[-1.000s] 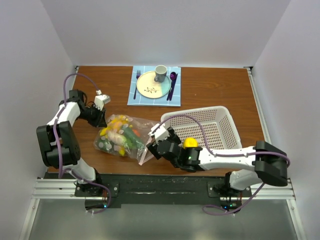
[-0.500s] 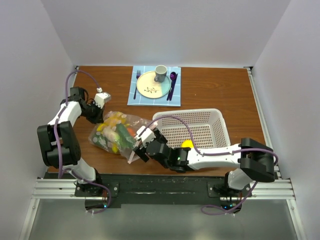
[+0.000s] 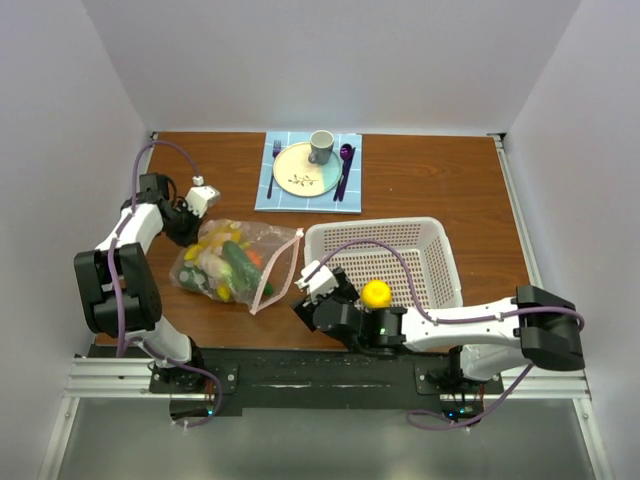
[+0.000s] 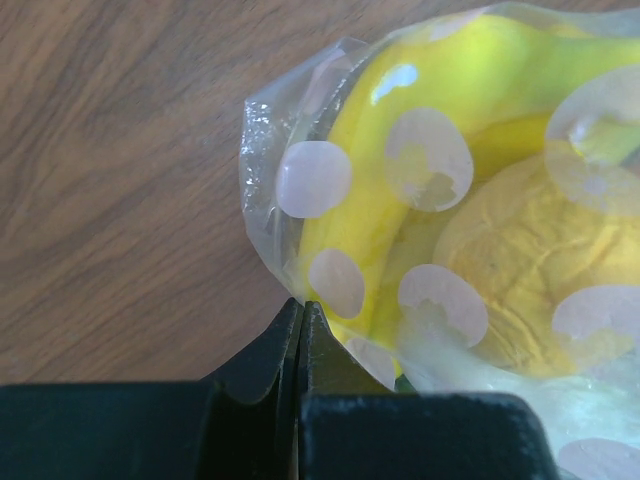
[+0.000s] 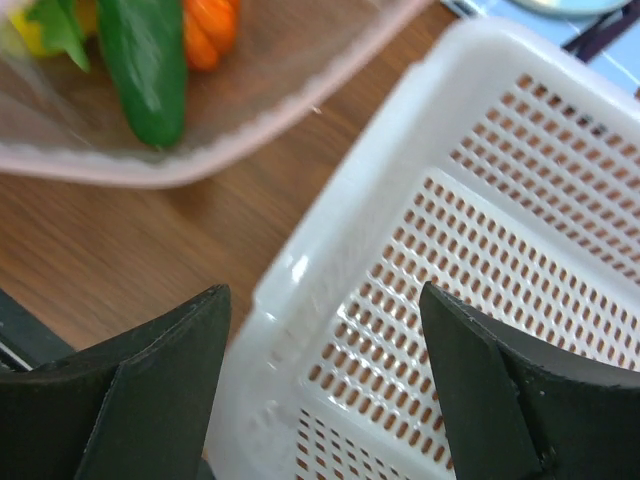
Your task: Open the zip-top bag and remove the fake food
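The zip-top bag (image 3: 232, 265) lies left of centre, its pink zipper strip (image 3: 277, 272) facing the right arm. Inside are fake food pieces: a green cucumber (image 3: 240, 264), an orange piece (image 5: 208, 28) and a yellow banana (image 4: 420, 130). My left gripper (image 3: 190, 222) sits at the bag's far left end, jaws shut on its plastic edge (image 4: 262, 215). My right gripper (image 3: 312, 285) stands open over the near left corner of the white basket (image 3: 440, 225), holding nothing. A yellow lemon (image 3: 376, 293) lies in the basket.
A blue placemat (image 3: 350, 195) at the back holds a plate (image 3: 303, 170), a cup (image 3: 321, 146) and cutlery. In the right wrist view the basket's rim (image 5: 330, 230) fills the space between the fingers. White walls close in both sides.
The left gripper closed on the bag's end. The right gripper left the pink strip and drew back right to the basket corner. The bag slid left.
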Tool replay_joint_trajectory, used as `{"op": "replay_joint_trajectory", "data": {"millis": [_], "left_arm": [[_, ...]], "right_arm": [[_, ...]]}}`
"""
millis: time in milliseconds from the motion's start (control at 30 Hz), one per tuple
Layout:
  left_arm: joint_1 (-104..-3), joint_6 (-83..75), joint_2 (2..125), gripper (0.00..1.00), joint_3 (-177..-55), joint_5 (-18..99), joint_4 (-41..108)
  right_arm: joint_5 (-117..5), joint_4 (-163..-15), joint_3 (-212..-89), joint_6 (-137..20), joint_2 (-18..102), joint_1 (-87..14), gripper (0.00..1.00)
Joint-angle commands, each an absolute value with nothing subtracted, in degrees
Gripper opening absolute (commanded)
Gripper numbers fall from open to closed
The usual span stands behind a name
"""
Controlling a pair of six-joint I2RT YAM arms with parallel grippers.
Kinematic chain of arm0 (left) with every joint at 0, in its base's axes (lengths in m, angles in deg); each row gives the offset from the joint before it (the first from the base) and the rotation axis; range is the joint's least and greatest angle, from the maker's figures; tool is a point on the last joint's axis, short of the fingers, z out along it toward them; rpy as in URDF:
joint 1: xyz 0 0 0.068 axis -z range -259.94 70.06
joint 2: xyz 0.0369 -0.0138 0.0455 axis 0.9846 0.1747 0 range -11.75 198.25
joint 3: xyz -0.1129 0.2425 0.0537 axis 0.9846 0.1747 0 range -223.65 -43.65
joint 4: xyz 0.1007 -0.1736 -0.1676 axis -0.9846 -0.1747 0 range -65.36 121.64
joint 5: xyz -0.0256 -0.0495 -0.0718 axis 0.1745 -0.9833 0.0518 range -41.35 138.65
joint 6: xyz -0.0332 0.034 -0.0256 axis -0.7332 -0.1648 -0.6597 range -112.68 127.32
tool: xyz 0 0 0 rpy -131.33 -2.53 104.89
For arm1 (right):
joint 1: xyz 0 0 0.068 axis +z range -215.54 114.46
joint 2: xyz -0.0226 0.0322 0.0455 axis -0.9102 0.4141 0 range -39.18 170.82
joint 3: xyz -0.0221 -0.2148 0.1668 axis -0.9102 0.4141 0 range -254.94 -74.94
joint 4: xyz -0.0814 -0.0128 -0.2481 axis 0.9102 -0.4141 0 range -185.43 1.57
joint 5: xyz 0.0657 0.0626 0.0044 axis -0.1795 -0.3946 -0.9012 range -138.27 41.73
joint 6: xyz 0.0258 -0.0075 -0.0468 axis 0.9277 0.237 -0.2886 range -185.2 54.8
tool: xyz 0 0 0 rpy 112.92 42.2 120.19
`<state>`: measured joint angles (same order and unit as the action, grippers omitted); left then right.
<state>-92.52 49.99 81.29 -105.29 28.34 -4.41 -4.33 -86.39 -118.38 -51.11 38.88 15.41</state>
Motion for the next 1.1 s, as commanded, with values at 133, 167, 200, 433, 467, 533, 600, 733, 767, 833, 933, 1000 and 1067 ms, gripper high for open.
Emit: {"op": "replay_joint_trajectory", "data": {"millis": [133, 167, 200, 433, 467, 533, 600, 733, 767, 833, 933, 1000, 1067], "left_arm": [[-94.18, 54.69, 80.54, 0.0, -109.21, 31.25, -4.22], [-94.18, 54.87, 80.28, 0.0, -109.39, 31.16, -4.48], [-94.18, 55.13, 80.19, 0.0, -109.56, 31.08, -4.92], [-94.09, 55.22, 80.1, 0.0, -111.67, 28.62, -7.21], [-94.18, 55.05, 80.19, 0.0, -111.76, 28.27, -7.3], [-94.09, 54.52, 80.54, 0.0, -112.02, 27.48, -7.73], [-94.0, 53.99, 80.8, 0.0, -111.94, 27.12, -7.82], [-93.56, 53.73, 80.63, 0.0, -110.45, 27.38, -7.39], [-93.56, 53.81, 80.54, 0.0, -110.27, 27.38, -7.3], [-93.56, 53.73, 80.45, 0.0, -109.65, 27.38, -7.21], [-93.3, 53.64, 80.36, 0.0, -108.78, 27.56, -6.86], [-93.12, 53.64, 80.19, 0.0, -108.25, 28.0, -6.33], [-93.03, 53.64, 80.19, 0.0, -107.54, 28.44, -5.98]], "right_arm": [[1.92, -90.45, -113.7, -44.55, 37.64, 13.57, 0.79], [2.18, -91.06, -113.35, -43.93, 37.2, 11.91, 0.78], [2.27, -91.68, -112.22, -43.41, 35.8, 11.11, 0.77], [2.01, -91.87, -109.3, -46.99, 26.48, 5.92, 0.74], [0.53, -90.12, -109.57, -49.18, 26.21, 5.92, 0.75], [-3.69, -88.7, -111.58, -50.6, 27.25, 6.27, 0.76], [-4.76, -86.42, -115.17, -52.62, 29.36, 8.46, 0.77], [-9.66, -82.55, -120.99, -55.35, 37.61, 12.06, 0.58], [-11.08, -80.45, -121.52, -55.61, 38.94, 12.16, 0.51], [-13.19, -78.42, -122.75, -55.97, 41.92, 12.16, 0.41], [-14.43, -74.73, -124.33, -56.76, 47.2, 12.07, 0.39], [-16.01, -72.44, -125.73, -57.29, 50.62, 12.24, 0.39], [-17.32, -70.86, -126.7, -57.55, 52.57, 12.16, 0.42]]}}
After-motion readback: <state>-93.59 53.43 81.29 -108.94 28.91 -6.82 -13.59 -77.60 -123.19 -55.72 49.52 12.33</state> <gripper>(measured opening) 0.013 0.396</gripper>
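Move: Over the basket's left wall near its near corner, the right hand has the bag's open mouth about 10 cm to its left, 4 cm ahead and some 5 cm lower. The basket's middle is about 15 cm right and 5 cm ahead, with the yellow fruit in it 13 cm right and level fore-and-aft, both lower by 5 or 6 cm. The left hand, pinching the bag's far-left corner, has that mouth roughly 20 cm right, 7 cm back, at about its own height. Pushing the basket's left wall with its open fingers, the right hand goes some 9 cm right and 4 cm forward, turning clockwise, then leaves it and sweeps back left about 14 cm towards the bag's mouth, drawing back slightly, turning counter-clockwise and half closing, with a dip at the end. The left hand keeps its pinch, lifting the corner about 2 cm and drawing it slightly left. ##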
